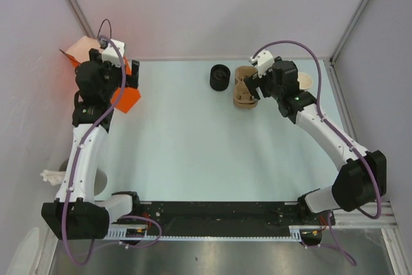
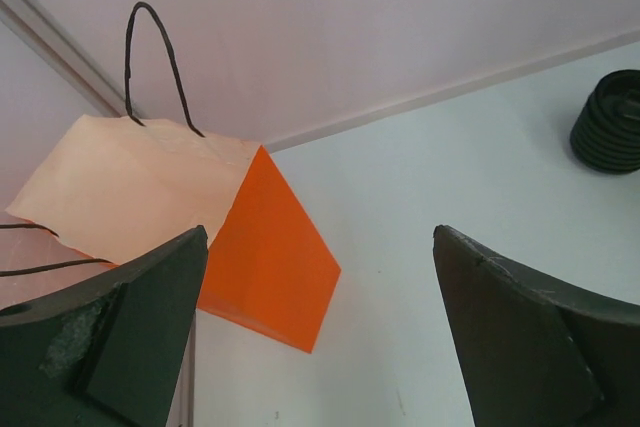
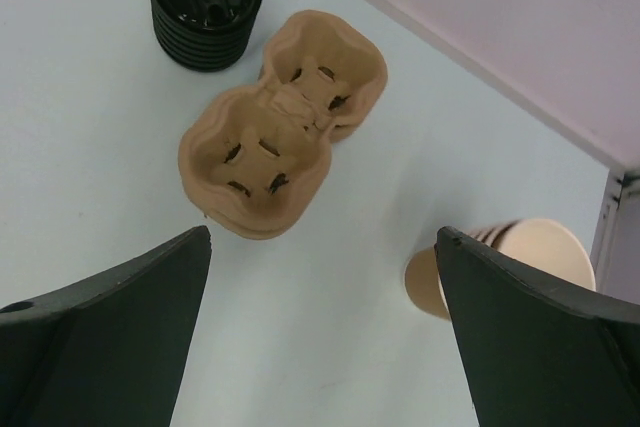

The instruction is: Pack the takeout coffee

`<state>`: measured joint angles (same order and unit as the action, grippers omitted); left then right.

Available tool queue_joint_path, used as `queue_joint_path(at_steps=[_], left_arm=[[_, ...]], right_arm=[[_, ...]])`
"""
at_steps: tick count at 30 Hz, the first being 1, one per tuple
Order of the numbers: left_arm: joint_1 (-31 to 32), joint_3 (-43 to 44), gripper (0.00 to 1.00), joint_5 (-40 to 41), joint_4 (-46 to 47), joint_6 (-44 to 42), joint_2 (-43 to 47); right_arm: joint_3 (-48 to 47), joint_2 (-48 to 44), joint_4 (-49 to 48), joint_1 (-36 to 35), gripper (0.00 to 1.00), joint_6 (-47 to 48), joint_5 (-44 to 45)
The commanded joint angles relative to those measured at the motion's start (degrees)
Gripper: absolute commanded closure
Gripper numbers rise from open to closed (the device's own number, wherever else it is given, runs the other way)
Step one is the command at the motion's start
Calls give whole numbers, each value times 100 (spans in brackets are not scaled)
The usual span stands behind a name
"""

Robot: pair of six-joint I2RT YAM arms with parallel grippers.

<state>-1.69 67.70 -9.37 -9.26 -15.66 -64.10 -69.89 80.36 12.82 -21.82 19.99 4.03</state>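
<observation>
No single lidded takeout coffee shows on its own. A stack of tan paper cups (image 3: 510,252) stands at the back right, partly behind my right finger. A stack of black lids (image 3: 205,2) stands left of the brown cup carrier (image 3: 285,122). My right gripper (image 3: 322,235) hangs open above the bare table between carrier and cup stack (image 1: 304,82), holding nothing. My left gripper (image 2: 320,237) is open and empty at the far left, just in front of an orange paper bag (image 2: 270,257) standing upright.
The bag (image 1: 125,98) has black cord handles (image 2: 150,57) and stands against the back left corner. Walls close the table at the back and both sides. A crumpled white thing (image 1: 50,175) lies off the table's left edge.
</observation>
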Motion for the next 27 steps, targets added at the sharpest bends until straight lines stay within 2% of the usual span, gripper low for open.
queue_joint_path(at_steps=[1, 7, 8, 11, 13, 16, 21, 27], left_arm=[[-24, 375, 1, 532, -199, -429, -322], [-33, 507, 1, 1270, -15, -368, -780], [-33, 507, 1, 1262, -50, -341, -806], [-24, 428, 0, 1060, -138, -236, -745], [-33, 315, 1, 981, -129, -209, -640], [-33, 182, 1, 789, -155, -209, -516], [-41, 15, 1, 392, -366, -235, -367], [-33, -265, 1, 5, -551, -411, -130]], right_arm=[[-192, 436, -587, -24, 0, 708, -113], [-192, 1139, -1238, -15, 0, 1112, 18], [-192, 1201, -1464, -6, 0, 1217, 10], [-192, 1298, -1143, -6, 0, 1472, -490], [-192, 1386, -1229, -6, 0, 1420, -404], [-192, 1544, -1957, 55, 0, 1516, 63], [-717, 2036, -1784, 309, 0, 1851, -341], [-1132, 2634, -1432, 731, 0, 1974, -1588]])
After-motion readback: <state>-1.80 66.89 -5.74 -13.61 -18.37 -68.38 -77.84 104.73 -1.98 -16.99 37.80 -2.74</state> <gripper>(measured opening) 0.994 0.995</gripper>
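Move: The brown cup carrier stands about 13 cm ahead of the right hand, 5 cm to its left and 15 cm below. From that hand, the black lid stack is some 14 cm ahead and 16 cm left, and the paper cups about 8 cm ahead and 13 cm right. The orange bag lies roughly 10 cm ahead of the left hand, 13 cm to its left, its middle 15 cm below. Fingers wide open, the right hand heads for the cup carrier, first sinking on a forward slant, then reaching mostly forward: about 11 cm forward and 8 cm down in all, its left side rolling down and its heading swinging a little counter-clockwise. Beside the bag, the open left hand sinks about 5 cm, edging forward-left and partly back, and tips slightly down. ##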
